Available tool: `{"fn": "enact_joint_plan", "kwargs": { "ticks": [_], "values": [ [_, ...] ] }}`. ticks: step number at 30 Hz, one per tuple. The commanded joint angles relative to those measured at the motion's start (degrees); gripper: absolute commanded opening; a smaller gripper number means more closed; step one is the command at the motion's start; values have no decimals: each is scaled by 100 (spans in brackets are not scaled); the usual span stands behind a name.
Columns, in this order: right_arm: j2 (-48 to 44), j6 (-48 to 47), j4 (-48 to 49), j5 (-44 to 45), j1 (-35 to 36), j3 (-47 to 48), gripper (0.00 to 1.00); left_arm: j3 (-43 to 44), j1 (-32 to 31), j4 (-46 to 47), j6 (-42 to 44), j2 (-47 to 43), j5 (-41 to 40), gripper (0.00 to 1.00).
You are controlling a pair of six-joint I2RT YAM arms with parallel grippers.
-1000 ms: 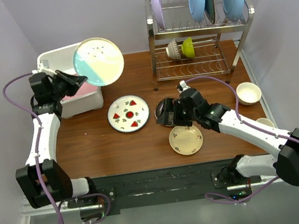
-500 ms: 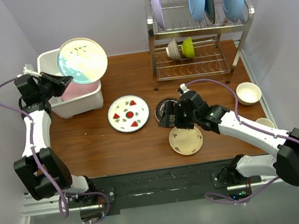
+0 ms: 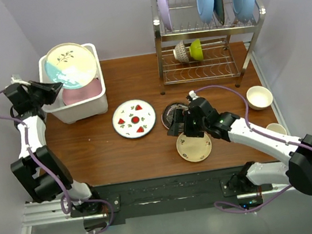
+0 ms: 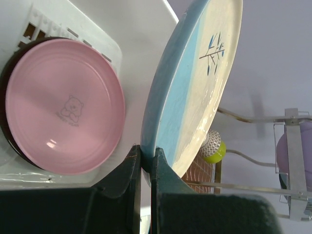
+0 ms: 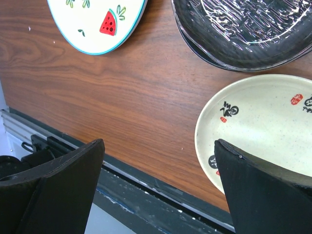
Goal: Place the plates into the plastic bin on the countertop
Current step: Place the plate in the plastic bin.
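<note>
My left gripper (image 3: 53,86) (image 4: 145,158) is shut on the rim of the half-blue half-cream plate (image 3: 71,65) (image 4: 195,83). It holds the plate tilted above the white plastic bin (image 3: 82,111) (image 4: 141,29). A pink plate (image 3: 83,92) (image 4: 61,107) lies inside the bin, with a dark rim showing beneath it. On the countertop (image 3: 103,153) lie the fruit-motif plate (image 3: 134,119) (image 5: 97,19), the dark glass plate (image 3: 173,112) (image 5: 243,29) and the small yellowish plate (image 3: 194,146) (image 5: 258,126). My right gripper (image 3: 182,129) (image 5: 158,144) hangs open and empty over the wood, at the yellowish plate's left edge.
A two-tier steel wire rack (image 3: 208,34) at the back right holds light-blue and lilac plates upright, with small bowls on its lower shelf. A cream bowl (image 3: 259,96) and a mug (image 3: 277,129) sit at the right edge. The countertop's front edge lies just below my right fingers.
My left arm has swung the blue-and-cream plate left and back, from beside the bin's right corner to over the bin. The right gripper has drifted slightly toward the yellowish plate, still open.
</note>
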Motion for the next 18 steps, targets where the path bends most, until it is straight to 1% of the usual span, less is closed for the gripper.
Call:
{"fn": "enact_joint_plan", "kwargs": {
  "ticks": [1, 14, 18],
  "values": [
    [-31, -71, 72, 6, -26, -37, 99, 315, 136, 1117, -219, 6, 341, 0],
    [162, -36, 186, -47, -26, -98, 99, 60, 153, 766, 115, 323, -142, 0],
    [171, -36, 204, -65, -26, -116, 99, 139, 136, 625, 238, 682, -125, 0]
  ]
}}
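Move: My left hand still holds the blue-and-cream plate high over the bin; the bin's middle lies about 18 cm below, 5 cm ahead and 2 cm right. The pink plate inside it is some 20 cm below me, about 4 cm ahead and 3 cm right. On the counter, the watermelon plate sits roughly 14 cm back and 20 cm right. From my idle right hand, the bin's middle is about 23 cm ahead, 35 cm left and 6 cm lower. I lower the blue-and-cream plate towards the pink one in the bin, my left hand sinking about 5 cm at a quickening pace. First I finish the swing left, some 2.5 cm in all, then go mostly down, tipping the fingers down and turning slightly counter-clockwise, roughly 5 degrees each. My fingers keep their pinch on the rim. ##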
